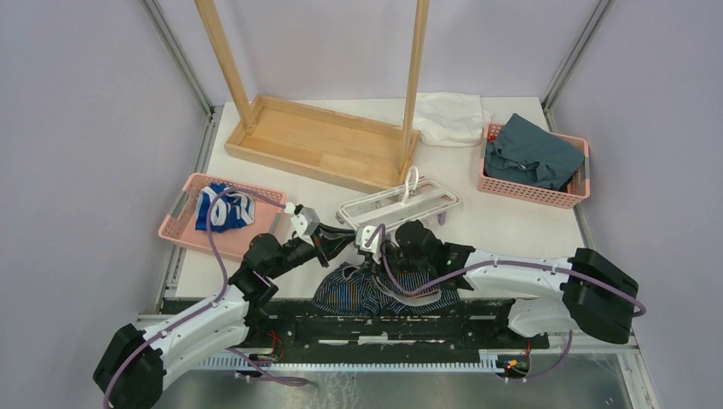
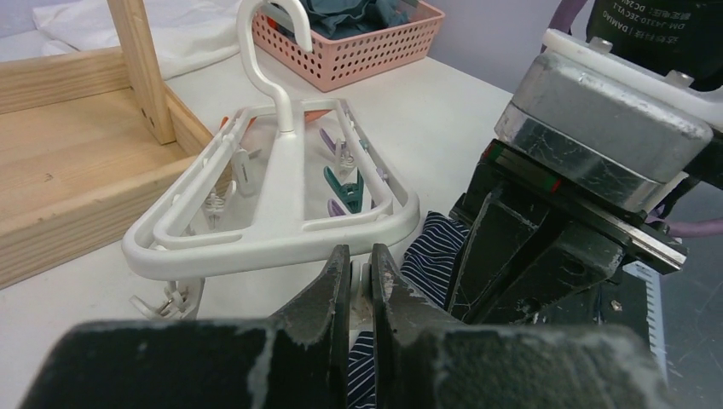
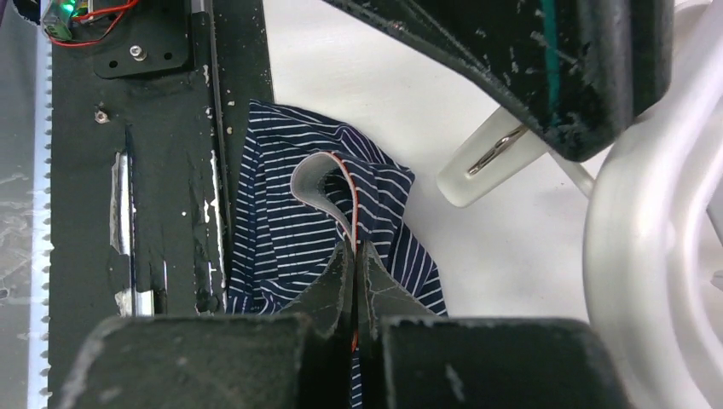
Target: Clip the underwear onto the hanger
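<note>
The underwear (image 1: 375,294), dark navy with thin pinstripes, lies bunched at the table's near edge between the two arms. My right gripper (image 3: 354,249) is shut on its grey waistband with orange trim, which it holds up in a loop above the cloth (image 3: 290,230). The white hanger (image 1: 396,204) is held up above the table just beyond it, hook pointing up (image 2: 273,34). My left gripper (image 2: 360,256) is shut on a white clip at the hanger's near rim (image 2: 273,243). That clip (image 3: 490,158) hangs right next to the lifted waistband, apart from it.
A wooden rack (image 1: 315,141) stands behind the hanger. One pink basket (image 1: 520,192) at the back right holds a teal cloth. Another pink basket (image 1: 183,209) on the left holds a blue-and-white garment. A white cloth (image 1: 452,117) lies at the back.
</note>
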{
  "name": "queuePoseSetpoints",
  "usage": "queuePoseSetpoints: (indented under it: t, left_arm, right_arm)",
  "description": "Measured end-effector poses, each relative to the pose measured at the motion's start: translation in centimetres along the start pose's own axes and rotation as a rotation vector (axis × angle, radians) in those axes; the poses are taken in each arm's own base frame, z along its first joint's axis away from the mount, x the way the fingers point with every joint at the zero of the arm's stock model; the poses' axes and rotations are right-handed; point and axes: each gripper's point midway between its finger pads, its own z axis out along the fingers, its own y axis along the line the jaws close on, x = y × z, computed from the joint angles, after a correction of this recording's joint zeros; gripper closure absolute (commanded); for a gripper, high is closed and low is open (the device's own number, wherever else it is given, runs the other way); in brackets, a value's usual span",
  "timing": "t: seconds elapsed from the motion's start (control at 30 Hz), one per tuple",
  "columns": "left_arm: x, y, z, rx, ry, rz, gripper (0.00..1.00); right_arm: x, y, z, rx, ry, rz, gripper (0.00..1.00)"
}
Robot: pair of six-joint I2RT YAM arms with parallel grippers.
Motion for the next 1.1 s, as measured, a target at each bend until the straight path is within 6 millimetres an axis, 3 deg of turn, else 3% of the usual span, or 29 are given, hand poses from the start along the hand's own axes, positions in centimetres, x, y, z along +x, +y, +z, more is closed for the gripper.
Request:
queuePoseSetpoints:
  t: [0.2,0.4,0.53,0.57,0.6,0.73,0.93,1.1]
  left_arm:
    - [0.0,0.0,0.0,0.001,0.001,-0.006,0.97]
    - [-1.0,0.6,-0.4,-0.048,-0.034,0.003,0.97]
    - [-1.9,0.9,-0.7,-0.078,-0.063,0.011,0.97]
    - [-2.0,1.0,-0.8,-0.083,-0.067,0.011,0.97]
    - [-2.0,1.0,-0.8,-0.086,-0.068,0.011,0.97]
    - [-1.8,1.1,-0.8,-0.092,-0.064,0.009,0.97]
    - [-1.1,1.2,-1.4,-0.098,-0.066,0.010,0.97]
    - [-1.5,1.3,-1.8,-0.116,-0.092,0.016,0.97]
  right_arm:
    - [1.1,-0.1,0.3,0.027,0.046,-0.021,1.00]
    - [1.6,1.3,0.7,0.178,0.151,-0.296,0.99]
    - [2.5,1.3,1.0,0.271,0.225,-0.460,0.85]
    - [2.8,1.3,1.1,0.283,0.244,-0.485,0.78]
    - [3.2,1.3,1.3,0.298,0.268,-0.521,0.64]
    - [3.9,2.5,2.2,0.339,0.305,-0.656,0.43]
    - [1.8,5.3,2.4,0.383,0.211,-0.796,0.36]
    - [0.7,5.8,2.1,0.450,0.129,-0.850,0.34]
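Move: The underwear, its waistband's left part pinched in the right fingers, has its middle about 5 cm back, 8 cm right and 7 cm below that hand. The end clip squeezed by the left hand lies some 6 cm ahead, straight in line, and 7 cm above the right; the hanger's middle is about 13 cm ahead, 11 cm right and 9 cm up. From the left hand, the underwear is roughly 11 cm back, 8 cm right and 14 cm below. Lowering then releasing the waistband, the right hand backs about 5 cm, rolling some 50 degrees; the left drifts leftward. ##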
